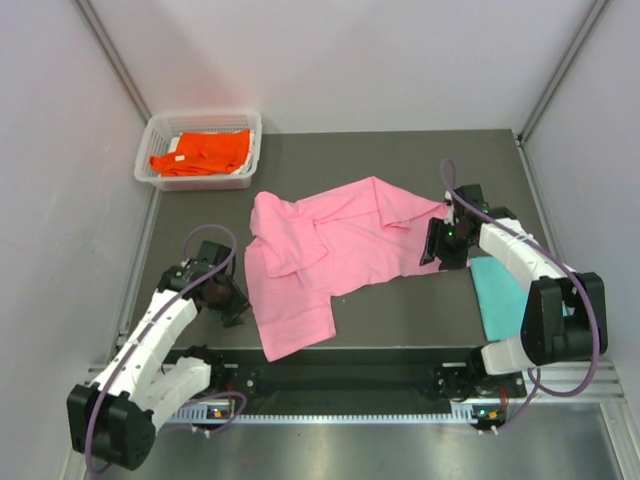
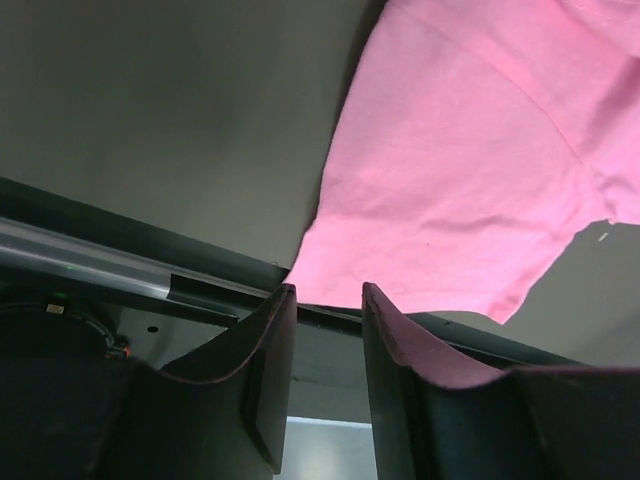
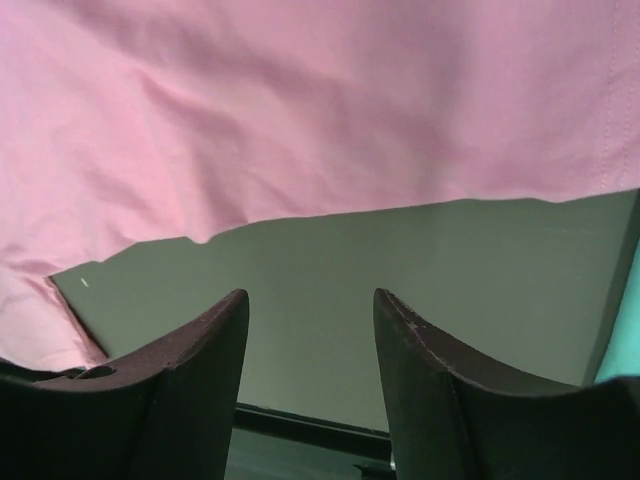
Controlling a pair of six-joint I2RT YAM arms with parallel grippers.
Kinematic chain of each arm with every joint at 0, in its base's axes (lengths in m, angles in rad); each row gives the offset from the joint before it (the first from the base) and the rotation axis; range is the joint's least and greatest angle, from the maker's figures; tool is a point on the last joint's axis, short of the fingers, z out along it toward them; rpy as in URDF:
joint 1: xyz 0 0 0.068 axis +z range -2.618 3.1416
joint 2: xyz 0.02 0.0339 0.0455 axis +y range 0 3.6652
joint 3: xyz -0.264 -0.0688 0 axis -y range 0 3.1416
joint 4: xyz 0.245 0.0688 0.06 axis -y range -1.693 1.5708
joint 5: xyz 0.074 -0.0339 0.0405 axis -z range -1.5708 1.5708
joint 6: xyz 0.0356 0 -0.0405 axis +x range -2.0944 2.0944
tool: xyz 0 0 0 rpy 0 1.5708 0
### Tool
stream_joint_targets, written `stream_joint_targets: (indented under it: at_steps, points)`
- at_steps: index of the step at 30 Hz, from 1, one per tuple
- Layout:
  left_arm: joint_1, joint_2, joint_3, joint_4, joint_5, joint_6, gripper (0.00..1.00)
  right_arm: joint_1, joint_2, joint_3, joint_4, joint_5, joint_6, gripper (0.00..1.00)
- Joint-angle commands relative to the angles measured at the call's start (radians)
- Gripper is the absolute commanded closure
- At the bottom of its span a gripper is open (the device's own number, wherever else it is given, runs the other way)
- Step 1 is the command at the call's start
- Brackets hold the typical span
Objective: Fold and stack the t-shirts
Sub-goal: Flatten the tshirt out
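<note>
A light pink t-shirt [image 1: 330, 240] lies rumpled and partly folded over itself in the middle of the dark table [image 1: 400, 310]. My left gripper [image 1: 238, 308] sits just off the shirt's near left corner. Its jaws are open and empty in the left wrist view [image 2: 325, 290], with the pink cloth [image 2: 460, 170] just beyond them. My right gripper [image 1: 430, 245] is at the shirt's right edge, also open and empty [image 3: 310, 295], and the pink hem [image 3: 300, 100] lies just ahead of it. A teal t-shirt [image 1: 497, 290] lies flat at the right, partly under the right arm. An orange t-shirt [image 1: 200, 152] lies in the basket.
The white mesh basket [image 1: 255, 150] stands at the far left corner of the table. Pale walls enclose the table at the left, back and right. A black rail [image 1: 340, 378] runs along the near edge between the arm bases.
</note>
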Motion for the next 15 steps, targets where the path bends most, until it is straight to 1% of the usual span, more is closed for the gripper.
stream_joint_targets:
  at_steps: [1, 5, 9, 15]
  points:
    - [-0.004, 0.043, -0.031, 0.106, 0.020, -0.013, 0.62, -0.008, -0.054, 0.009, 0.073, -0.056, 0.016, 0.47]
    - [-0.004, 0.143, -0.068, 0.214, 0.055, -0.008, 0.62, -0.007, -0.073, 0.003, 0.071, -0.057, 0.015, 0.47]
    - [-0.007, 0.184, -0.108, 0.293, 0.069, -0.010, 0.67, -0.008, -0.087, -0.011, 0.071, -0.056, 0.012, 0.47]
    - [-0.008, 0.279, -0.129, 0.338, 0.075, -0.001, 0.66, -0.010, -0.105, -0.026, 0.071, -0.047, 0.013, 0.47]
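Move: The left edge of the t-shirt's near sleeve lies about 4 cm right of the left hand, level fore and aft, some 8 cm below. At table height too, its cuff is about 6 cm back and 12 right, and the bunched shoulder about 14 cm ahead and 10 right. From the right hand, the sleeve edge is roughly 34 cm left, 12 back and 7 below. The left hand sinks about 6 cm towards the sleeve's left edge, easing slightly right, fingers staying partly open. ##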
